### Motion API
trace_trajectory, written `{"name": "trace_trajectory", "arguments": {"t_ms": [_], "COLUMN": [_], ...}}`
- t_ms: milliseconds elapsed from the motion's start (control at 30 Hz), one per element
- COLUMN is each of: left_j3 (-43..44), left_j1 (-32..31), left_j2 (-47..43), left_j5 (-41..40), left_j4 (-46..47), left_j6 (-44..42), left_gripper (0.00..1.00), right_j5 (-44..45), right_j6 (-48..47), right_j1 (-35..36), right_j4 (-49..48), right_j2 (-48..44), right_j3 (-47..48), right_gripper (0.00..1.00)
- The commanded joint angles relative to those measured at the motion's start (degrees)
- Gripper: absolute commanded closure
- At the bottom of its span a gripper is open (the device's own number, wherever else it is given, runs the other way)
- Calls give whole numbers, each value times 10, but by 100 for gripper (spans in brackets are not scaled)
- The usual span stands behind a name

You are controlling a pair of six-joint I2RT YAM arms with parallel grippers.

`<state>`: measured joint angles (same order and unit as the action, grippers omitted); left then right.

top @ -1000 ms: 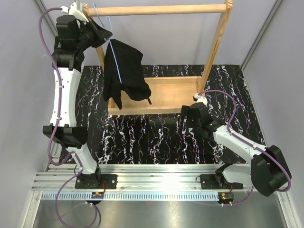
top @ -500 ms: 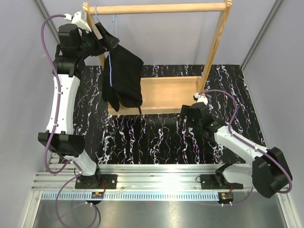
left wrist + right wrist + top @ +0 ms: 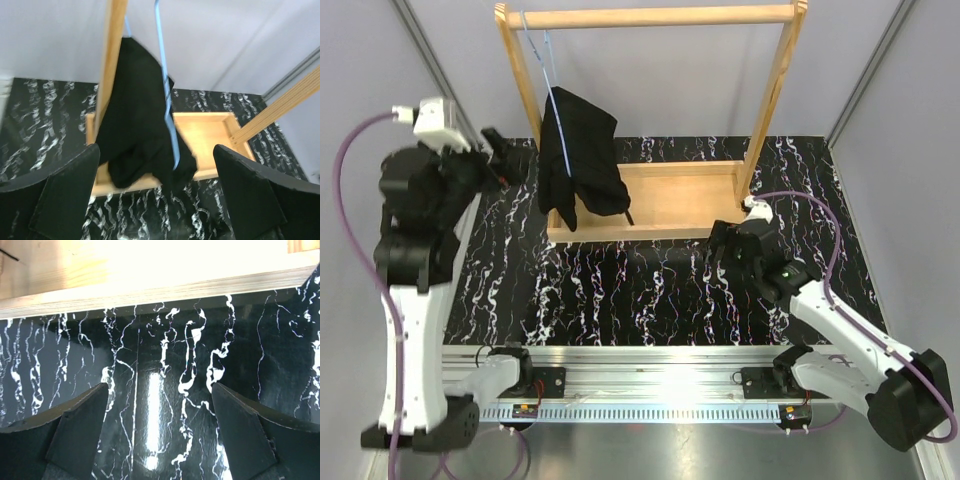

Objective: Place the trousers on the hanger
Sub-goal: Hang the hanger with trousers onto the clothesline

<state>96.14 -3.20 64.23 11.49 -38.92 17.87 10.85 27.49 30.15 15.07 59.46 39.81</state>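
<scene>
The black trousers (image 3: 578, 150) hang draped over the light-blue hanger (image 3: 548, 62), whose hook sits on the wooden rack's top bar (image 3: 650, 17) near its left post. My left gripper (image 3: 508, 158) stands open to the left of them, apart and holding nothing. In the left wrist view the trousers (image 3: 135, 125) and the hanger's blue wire (image 3: 165, 95) show ahead between the wide-spread fingers of the left gripper (image 3: 156, 150). My right gripper (image 3: 728, 248) hovers open low over the table by the rack's base; in its own view the right gripper (image 3: 159, 386) holds nothing.
The wooden rack has two upright posts (image 3: 772, 100) and a tray-like base (image 3: 670, 200) on the black marbled table (image 3: 620, 290). The base's front board (image 3: 150, 285) lies just ahead of the right gripper. Grey walls close in on both sides.
My left gripper has opened, let go at the hanger and drawn back down and left from the rack's top. The trousers hang free. The right arm has shifted slightly.
</scene>
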Motion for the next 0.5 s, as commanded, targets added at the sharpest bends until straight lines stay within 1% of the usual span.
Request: {"name": "trace_trajectory", "arguments": {"t_ms": [0, 33, 67, 100, 133, 167, 267, 333, 467], "left_j3": [-119, -151, -213, -246, -279, -340, -428, -453, -509], "left_j1": [1, 1, 0, 1, 1, 1, 0, 1, 0], "left_j2": [-92, -147, -175, -204, -259, -283, -357, -399, -443], "left_j5": [-69, -94, -109, -113, -114, -136, -144, -139, -164], "left_j4": [-2, 7, 12, 18, 25, 37, 48, 57, 66], "left_j6": [-43, -49, -51, -52, -52, -52, -43, -36, -32], "left_gripper": [1, 1, 1, 1, 1, 1, 1, 1, 1], "right_j5": [6, 5, 5, 4, 6, 7, 15, 21, 29], "right_j6": [10, 13, 13, 16, 17, 20, 25, 27, 34], "right_j1": [-3, -3, -3, -3, -3, -4, -3, -3, -3], "right_j4": [30, 33, 36, 41, 44, 47, 67, 82, 96], "right_j2": [-36, -50, -59, -67, -81, -88, -111, -124, -152], "right_j3": [11, 9, 4, 2, -1, -6, -11, -14, -25], "right_gripper": [9, 9, 9, 9, 9, 9, 9, 9, 9]}}
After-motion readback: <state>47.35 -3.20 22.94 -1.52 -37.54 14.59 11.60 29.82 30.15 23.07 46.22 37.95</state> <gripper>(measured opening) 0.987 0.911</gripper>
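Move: The trousers already hang on their hanger at the rail's left end, roughly 14 cm ahead of the left hand, 6 cm to its right and 17 cm below it. The rack's left post stands about 15 cm ahead, level sideways; its wooden base lies some 6 cm ahead, 18 cm right and 43 cm down. From the right hand the trousers are about 16 cm ahead, 26 cm left and 15 cm up. Empty and open, the left hand sinks some 19 cm and backs 11 cm from the trousers; the right eases back. ##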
